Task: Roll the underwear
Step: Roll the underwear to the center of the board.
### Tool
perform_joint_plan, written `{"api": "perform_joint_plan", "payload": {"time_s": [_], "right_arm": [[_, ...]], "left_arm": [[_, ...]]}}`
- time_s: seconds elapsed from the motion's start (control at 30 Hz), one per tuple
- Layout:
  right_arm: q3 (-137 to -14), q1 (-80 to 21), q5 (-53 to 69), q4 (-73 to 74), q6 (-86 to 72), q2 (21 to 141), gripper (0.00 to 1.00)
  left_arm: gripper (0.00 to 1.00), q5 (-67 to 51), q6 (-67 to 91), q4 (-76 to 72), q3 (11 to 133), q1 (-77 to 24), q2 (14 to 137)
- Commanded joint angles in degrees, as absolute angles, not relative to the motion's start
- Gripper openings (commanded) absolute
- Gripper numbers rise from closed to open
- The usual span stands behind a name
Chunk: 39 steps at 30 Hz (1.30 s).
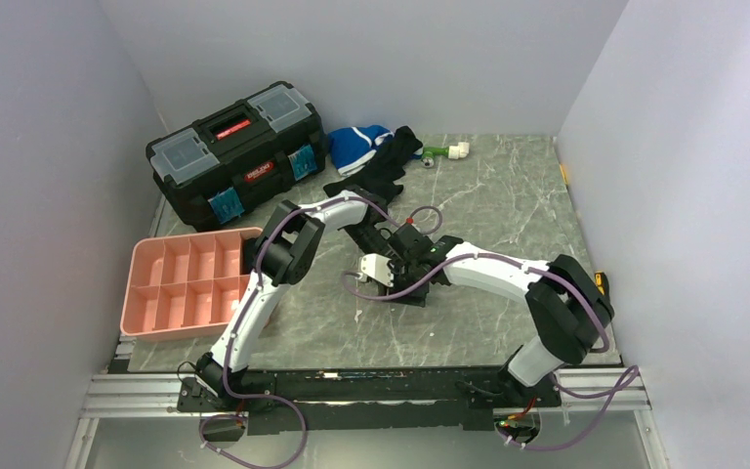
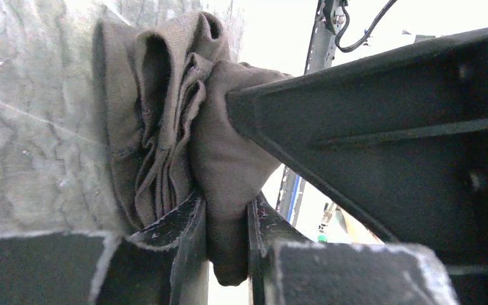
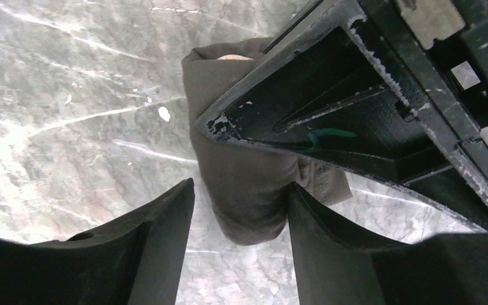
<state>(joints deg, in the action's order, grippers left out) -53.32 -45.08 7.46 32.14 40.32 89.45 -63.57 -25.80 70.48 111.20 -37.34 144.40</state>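
Observation:
The underwear (image 2: pixel 165 114) is a bunched roll of grey-brown fabric lying on the marble table. My left gripper (image 2: pixel 227 236) is shut on a fold of it, with the cloth pinched between both fingers. In the right wrist view the roll (image 3: pixel 241 184) sticks out between the fingers of my right gripper (image 3: pixel 241 213), which is open. Its right finger (image 3: pixel 321 235) touches the fabric and its left finger (image 3: pixel 159 235) stands apart from it. Both grippers (image 1: pixel 397 256) meet at the table's middle in the top view and hide most of the roll.
A pink compartment tray (image 1: pixel 144 283) lies at the left edge. A black toolbox (image 1: pixel 239 151) stands at the back left. Beside it lie a blue-and-white garment (image 1: pixel 356 147), a black garment (image 1: pixel 383 171) and a small green-and-white object (image 1: pixel 446 151).

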Motion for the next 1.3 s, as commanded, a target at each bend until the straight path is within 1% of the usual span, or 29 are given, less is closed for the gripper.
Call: {"api": "perform_joint_plan", "payload": {"time_s": [0.0, 0.1, 0.17, 0.2, 0.27, 0.4, 0.5, 0.57, 0.6, 0.7, 0.73, 0.83, 1.07, 1.27], "right_arm": [[-53.3, -45.6, 7.6, 30.1, 40.3, 91.9, 0.54], [-52.9, -45.6, 8.6, 30.2, 40.1, 93.4, 0.47], [-52.5, -45.5, 9.0, 30.5, 40.1, 94.4, 0.38], [-52.4, -45.6, 9.3, 30.8, 40.2, 94.9, 0.35], [-52.2, -45.6, 9.7, 31.5, 40.5, 95.9, 0.25], [-52.4, -45.3, 10.2, 33.0, 41.1, 98.3, 0.10], [-53.0, -45.1, 10.9, 34.2, 41.4, 99.7, 0.00], [-53.1, -45.0, 11.2, 34.6, 41.5, 100.3, 0.00], [-53.2, -44.9, 11.4, 34.8, 41.5, 100.5, 0.00], [-53.4, -44.4, 11.9, 35.6, 41.6, 100.8, 0.00], [-53.4, -44.4, 12.0, 35.8, 41.7, 100.9, 0.00], [-53.3, -44.3, 12.1, 36.2, 41.6, 101.0, 0.00], [-54.2, -43.9, 14.3, 37.8, 41.5, 100.9, 0.00], [-58.2, -41.4, 21.3, 42.5, 42.8, 102.6, 0.00]], "left_arm": [[0.00, -54.8, -29.1, 67.3, 110.6, -38.3, 148.5], [0.00, -54.9, -29.0, 67.7, 110.5, -38.3, 148.3], [0.00, -55.2, -29.0, 67.6, 110.2, -38.2, 148.0], [0.02, -55.2, -28.9, 67.5, 110.0, -38.2, 147.8], [0.09, -55.1, -28.4, 66.9, 109.3, -37.9, 146.8], [0.24, -54.6, -27.1, 64.2, 107.4, -36.8, 144.4], [0.31, -54.6, -27.0, 63.2, 106.3, -35.8, 142.9], [0.33, -54.3, -27.0, 63.2, 106.1, -35.1, 142.1], [0.36, -54.3, -27.0, 63.3, 105.9, -34.8, 141.7], [0.52, -54.6, -27.0, 63.0, 104.8, -33.4, 140.4], [0.55, -54.8, -26.9, 62.7, 104.3, -32.9, 139.8], [0.56, -55.2, -26.7, 62.0, 103.0, -31.6, 138.2], [0.57, -56.0, -26.4, 60.4, 98.8, -28.3, 132.2], [0.55, -54.2, -22.2, 52.0, 88.8, -23.5, 121.4]]}}
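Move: The underwear roll lies crosswise right at both hands: its middle is about 2 cm to the right of the left hand and level with it in depth and height, while from the right hand it is about 3 cm left, level in depth and roughly 1 cm below. The black garment lies some 24 cm ahead of the left hand and 4 cm left of it, about 2 cm lower; the pink tray's middle is around 38 cm left, level in depth, also about 2 cm below. The underwear roll changes hands: the right hand, already straddling it near its right end, sinks about 1.5 cm and closes to pinch the rolled cloth, then keeps its hold almost still. Once that grip is set, the left fingers open, let go of the roll and draw off to the left and forward, some 8 cm and quickening, rising slightly and turning about 10 degrees counter-clockwise. ##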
